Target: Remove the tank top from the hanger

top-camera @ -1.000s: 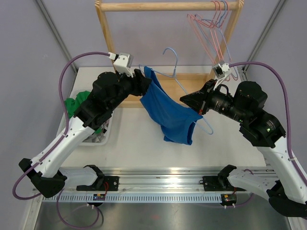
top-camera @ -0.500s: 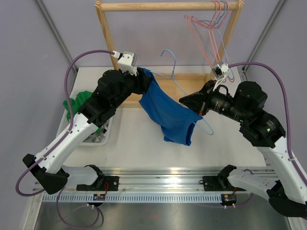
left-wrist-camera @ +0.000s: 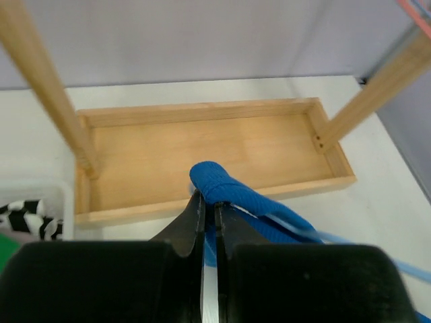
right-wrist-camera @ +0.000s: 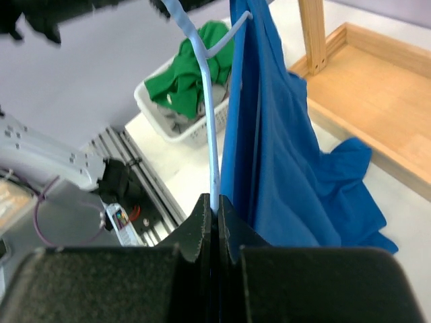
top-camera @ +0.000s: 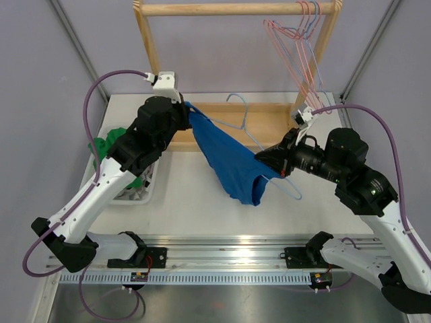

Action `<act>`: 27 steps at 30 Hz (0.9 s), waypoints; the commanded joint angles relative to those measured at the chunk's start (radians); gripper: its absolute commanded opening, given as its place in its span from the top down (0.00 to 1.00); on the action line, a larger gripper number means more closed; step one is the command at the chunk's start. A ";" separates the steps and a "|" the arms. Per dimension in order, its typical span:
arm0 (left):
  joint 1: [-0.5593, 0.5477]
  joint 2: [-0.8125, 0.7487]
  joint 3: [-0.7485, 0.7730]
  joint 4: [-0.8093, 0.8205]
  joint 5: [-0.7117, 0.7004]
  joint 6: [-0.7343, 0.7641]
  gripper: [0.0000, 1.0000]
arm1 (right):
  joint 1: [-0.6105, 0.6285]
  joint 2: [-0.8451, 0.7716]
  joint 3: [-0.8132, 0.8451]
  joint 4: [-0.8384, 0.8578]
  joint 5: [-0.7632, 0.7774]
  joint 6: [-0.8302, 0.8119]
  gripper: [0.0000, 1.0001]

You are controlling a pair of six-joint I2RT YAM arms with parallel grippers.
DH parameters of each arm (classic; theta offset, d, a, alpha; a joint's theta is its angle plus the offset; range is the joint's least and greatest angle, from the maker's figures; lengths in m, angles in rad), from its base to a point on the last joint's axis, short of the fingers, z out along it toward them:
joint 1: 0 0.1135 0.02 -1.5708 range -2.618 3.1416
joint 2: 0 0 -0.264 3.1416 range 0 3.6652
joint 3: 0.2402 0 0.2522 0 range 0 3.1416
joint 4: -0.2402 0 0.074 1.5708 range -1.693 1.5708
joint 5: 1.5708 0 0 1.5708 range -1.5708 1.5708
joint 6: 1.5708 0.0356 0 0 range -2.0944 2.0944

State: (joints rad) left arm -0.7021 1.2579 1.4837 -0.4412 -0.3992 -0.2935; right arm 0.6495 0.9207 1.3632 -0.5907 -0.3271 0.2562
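The blue tank top (top-camera: 229, 158) hangs stretched in the air between both arms, still threaded on a pale blue wire hanger (top-camera: 248, 131). My left gripper (top-camera: 187, 111) is shut on the top's strap (left-wrist-camera: 219, 183) at the upper left, above the wooden tray. My right gripper (top-camera: 261, 156) is shut on the hanger's wire (right-wrist-camera: 211, 155), with the blue fabric (right-wrist-camera: 283, 148) draped just left of its fingers. The hanger's hook points up towards the rack.
A wooden rack (top-camera: 236, 9) with several pink and blue hangers (top-camera: 296, 47) stands at the back, over a wooden tray (left-wrist-camera: 202, 151). A white basket (top-camera: 138, 192) of green and striped clothes (top-camera: 108, 141) sits at the left.
My left gripper has closed on the strap and pulled it to the left. The right arm has dropped with the hanger, so the fabric is drawn taut.
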 commanded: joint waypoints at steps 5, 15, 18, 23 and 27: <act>0.141 -0.043 0.003 -0.096 -0.136 -0.124 1.00 | -0.004 -0.212 -0.131 0.054 -0.138 -0.104 1.00; 0.185 -0.152 -0.170 0.037 0.265 -0.130 1.00 | -0.004 -0.302 -0.269 0.442 -0.016 -0.074 1.00; 0.168 -0.242 -0.319 0.209 0.684 -0.144 1.00 | -0.004 -0.292 -0.416 0.898 0.048 -0.003 1.00; -0.052 -0.294 -0.428 0.257 0.944 -0.125 1.00 | -0.005 -0.104 -0.395 1.242 0.138 -0.008 1.00; -0.128 -0.388 -0.542 0.284 0.972 -0.145 1.00 | -0.004 -0.010 -0.443 1.500 0.252 -0.049 1.00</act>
State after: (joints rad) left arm -0.8040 0.9432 0.9813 -0.2565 0.4370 -0.4370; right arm 0.6476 0.8768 0.9321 0.5579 -0.2073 0.2310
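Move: The left fingers hold the blue tank top by a strap. The bare table it drops to is about 10 cm back, 17 right and 29 below; the hanger's middle is 9 back, 17 right; the rack's wooden tray is 20 ahead, 14 right, 27 below. The right fingers hold the hanger. From them the hung hangers are roughly 32 cm ahead, 12 right, and the tank top's middle 7 ahead, 6 left, 11 below. Left fingers keep their pinch on the strap and tug it about 5 cm left, away from the hanger, while the right hand, still gripping the hanger, draws it back about as far. The left then swings back some 18 cm, to the right and down, turning clockwise some 60 degrees; the right reverses, lifting the hanger forward and up, fingers tilting upward. ##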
